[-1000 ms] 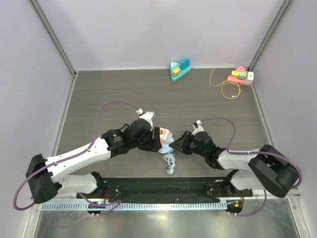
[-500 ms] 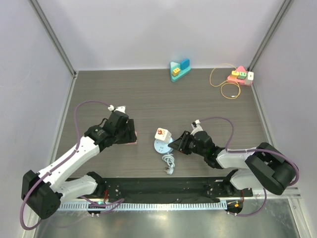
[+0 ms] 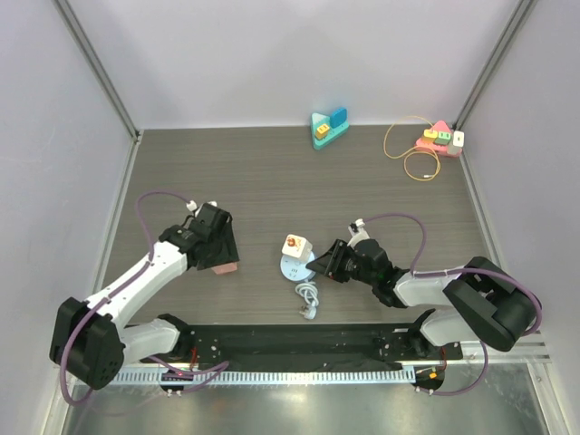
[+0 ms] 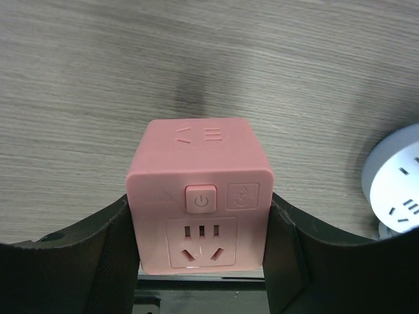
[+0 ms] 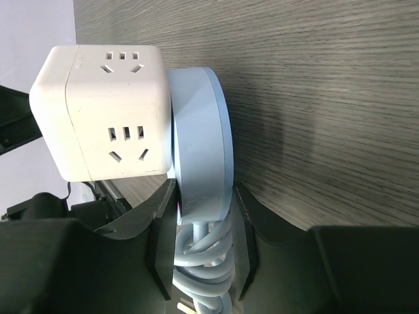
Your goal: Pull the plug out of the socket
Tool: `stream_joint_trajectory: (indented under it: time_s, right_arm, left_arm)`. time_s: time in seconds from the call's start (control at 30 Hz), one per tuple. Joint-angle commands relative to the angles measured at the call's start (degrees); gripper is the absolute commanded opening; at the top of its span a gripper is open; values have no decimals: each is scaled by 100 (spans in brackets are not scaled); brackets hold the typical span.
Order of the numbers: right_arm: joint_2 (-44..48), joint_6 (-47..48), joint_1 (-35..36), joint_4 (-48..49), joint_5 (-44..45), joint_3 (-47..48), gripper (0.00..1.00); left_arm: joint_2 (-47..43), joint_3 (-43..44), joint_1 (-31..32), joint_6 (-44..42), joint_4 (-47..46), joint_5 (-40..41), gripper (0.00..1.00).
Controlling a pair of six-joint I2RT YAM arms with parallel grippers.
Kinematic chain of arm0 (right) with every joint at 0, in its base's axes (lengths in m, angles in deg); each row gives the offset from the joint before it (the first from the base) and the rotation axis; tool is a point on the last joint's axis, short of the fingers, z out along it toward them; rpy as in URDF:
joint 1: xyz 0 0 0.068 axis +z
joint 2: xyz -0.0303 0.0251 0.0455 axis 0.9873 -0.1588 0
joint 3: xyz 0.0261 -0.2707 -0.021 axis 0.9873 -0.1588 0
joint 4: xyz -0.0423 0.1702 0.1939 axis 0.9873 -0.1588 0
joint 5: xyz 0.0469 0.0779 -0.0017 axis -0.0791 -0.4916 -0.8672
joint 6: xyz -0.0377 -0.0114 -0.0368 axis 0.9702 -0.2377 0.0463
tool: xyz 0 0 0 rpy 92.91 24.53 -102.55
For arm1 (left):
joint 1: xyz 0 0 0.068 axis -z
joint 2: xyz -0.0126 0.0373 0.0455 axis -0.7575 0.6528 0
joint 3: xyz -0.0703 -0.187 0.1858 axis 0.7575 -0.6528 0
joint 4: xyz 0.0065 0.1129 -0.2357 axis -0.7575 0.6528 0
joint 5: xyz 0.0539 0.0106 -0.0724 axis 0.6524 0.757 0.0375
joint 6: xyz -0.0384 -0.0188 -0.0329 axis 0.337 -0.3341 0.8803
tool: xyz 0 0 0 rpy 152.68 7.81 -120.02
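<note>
The plug, a pink cube (image 4: 201, 203) with a power button and pin holes on its face, is clamped between the black fingers (image 4: 98, 261) of my left gripper (image 4: 201, 261). In the top view the plug (image 3: 225, 266) sits left of centre, well apart from the socket. The socket is a round pale-blue disc (image 3: 292, 268) with a white cube (image 3: 296, 245) attached to it. My right gripper (image 5: 200, 242) is shut on the disc's rim (image 5: 200, 144), above its coiled cable (image 5: 200, 275). The white cube (image 5: 108, 111) sticks out at the back.
The socket's coiled cable and plug end (image 3: 310, 299) lie near the black front rail (image 3: 299, 340). At the back stand a teal block toy (image 3: 328, 128) and a pink block toy (image 3: 439, 139) with a looped yellow cord (image 3: 412, 154).
My left arm has swung left and carried the pink plug away from the round socket, which it was against a second ago. The right gripper has kept the socket in place.
</note>
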Motion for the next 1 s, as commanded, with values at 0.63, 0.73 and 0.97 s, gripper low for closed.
stream_joint_trajectory:
  time_s: [0.63,0.73,0.97]
  right_arm:
    - [-404,526,16,-720,-70,-27,3]
    - [-484,518,16,-650,-105,-18,3]
    - [-642,491,16,-482,-184,-27,3]
  left_arm:
    - [688,-156,-551,258,-820,-249,32]
    - [618,-182,-551,284,-768,-152,46]
    - [346,-191,-560,293,-540,94,95]
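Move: The left fingers still hold the pink cube plug, already pulled away; its set-down spot is bare table about 2 cm ahead, 1 cm to the left and some 5 cm below. The round socket lies about 18 cm to the right and 1 cm back, the white cube on it about 17 cm right and 2 cm ahead. The coiled cord lies 20 cm right and 8 cm back. From the right hand, the pink cube is roughly 22 cm left, level fore and aft. Lower the left gripper about 3 cm towards the bare table with the pink cube in its grip, easing 1 to 2 cm forward and slightly left, then stop and spread the fingers to let go of the cube. With the right hand, keep pinching the round socket's edge. ##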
